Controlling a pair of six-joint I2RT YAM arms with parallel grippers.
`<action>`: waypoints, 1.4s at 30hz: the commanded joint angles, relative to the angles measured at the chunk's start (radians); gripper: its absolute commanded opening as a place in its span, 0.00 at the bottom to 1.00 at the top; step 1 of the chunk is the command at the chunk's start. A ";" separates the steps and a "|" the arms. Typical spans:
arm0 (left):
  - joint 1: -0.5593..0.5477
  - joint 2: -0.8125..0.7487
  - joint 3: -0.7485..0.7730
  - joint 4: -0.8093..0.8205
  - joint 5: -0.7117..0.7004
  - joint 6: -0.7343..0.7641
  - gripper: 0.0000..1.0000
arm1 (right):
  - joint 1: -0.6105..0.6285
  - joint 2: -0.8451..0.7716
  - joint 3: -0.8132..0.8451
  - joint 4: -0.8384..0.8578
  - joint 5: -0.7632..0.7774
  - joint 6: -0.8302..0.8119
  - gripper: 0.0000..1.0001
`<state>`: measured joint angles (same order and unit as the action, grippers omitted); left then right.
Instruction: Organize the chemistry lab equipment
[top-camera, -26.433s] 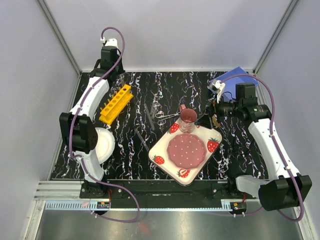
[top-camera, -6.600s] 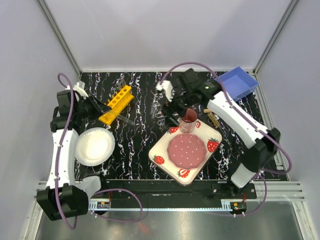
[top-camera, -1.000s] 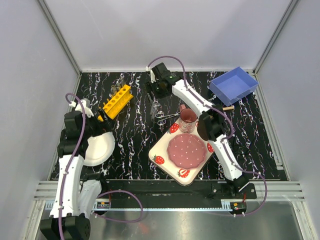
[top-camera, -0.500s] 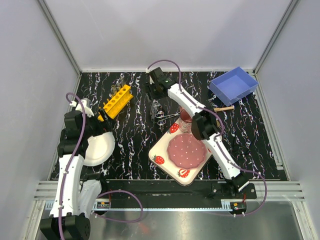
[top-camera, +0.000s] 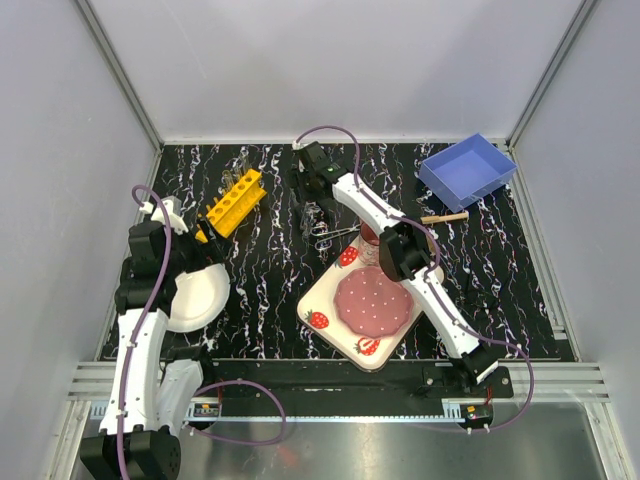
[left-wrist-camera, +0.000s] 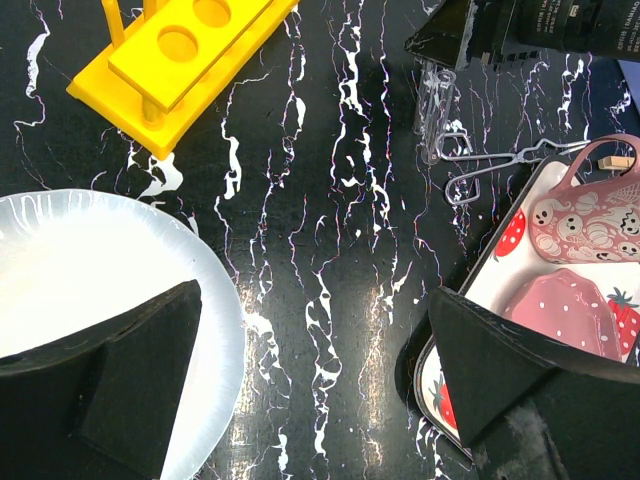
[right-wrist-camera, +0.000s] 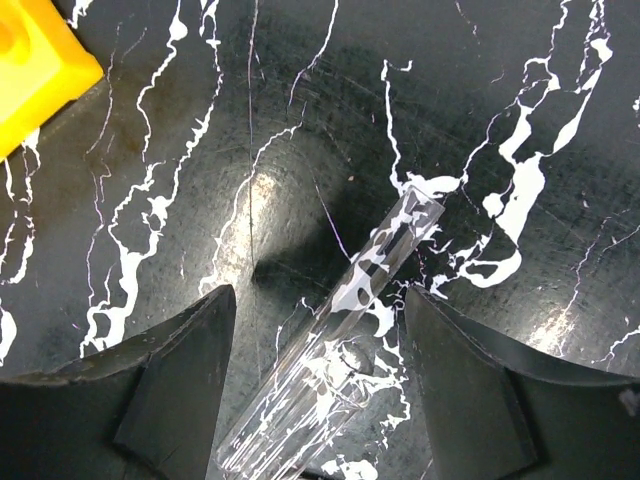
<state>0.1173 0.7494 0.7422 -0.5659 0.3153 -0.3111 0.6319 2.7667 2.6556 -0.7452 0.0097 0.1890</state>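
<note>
Several thin clear tubes (right-wrist-camera: 350, 330) lie bundled on the black marbled table, left of the metal scissors (top-camera: 335, 235). My right gripper (right-wrist-camera: 320, 370) is open and low over them, one finger on each side, neither touching. From above, the right gripper (top-camera: 313, 195) covers the far ends of the tubes (top-camera: 312, 217). The yellow rack (top-camera: 232, 202) stands at the back left with tubes upright in its far holes. A wooden stick (top-camera: 445, 216) lies near the blue bin. My left gripper (left-wrist-camera: 315, 400) is open and empty, above the plate's far edge, near the yellow rack.
A blue bin (top-camera: 470, 170) sits at the back right. The strawberry tray (top-camera: 325, 300) holds a pink dish and the pink mug (left-wrist-camera: 590, 215). A white plate (top-camera: 195, 295) lies front left under my left arm. The rack's corner (right-wrist-camera: 30, 70) shows at the right wrist view's upper left.
My right gripper has come nearer and lower over the clear tubes, and its jaws have narrowed a little. The left arm has moved from the back left to the front left.
</note>
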 joint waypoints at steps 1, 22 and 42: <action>0.004 -0.002 0.000 0.057 0.005 0.012 0.99 | 0.000 0.013 0.043 0.046 0.010 0.030 0.74; 0.002 -0.010 0.002 0.057 0.001 0.014 0.99 | 0.094 0.042 0.004 0.055 0.032 0.050 0.58; 0.004 -0.021 0.002 0.057 -0.004 0.014 0.99 | 0.164 0.002 -0.126 0.067 0.116 0.026 0.33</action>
<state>0.1173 0.7471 0.7422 -0.5659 0.3145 -0.3107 0.7662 2.7728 2.5958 -0.5961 0.1379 0.2058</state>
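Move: Just under the right hand, between its open fingers, lies a glass tube, its middle about 1 cm back, 1 cm right and 1 cm down. The second tube lies about 4 cm back and 3 cm right of the hand, the scissors some 10 cm back and 7 cm right, and the yellow rack roughly 17 cm left and 2 cm back. From the left hand, the first tube is around 22 cm ahead, 14 cm right and 17 cm below. Sweeping the glass tube over the table, the right hand first stays almost still, then goes left about 6 cm and back some 3 cm towards the yellow rack, staying low. The right-hand finger pushes the tube along while both fingers close from wide to about a third open around it; late on, the fingertips tip up slightly. ##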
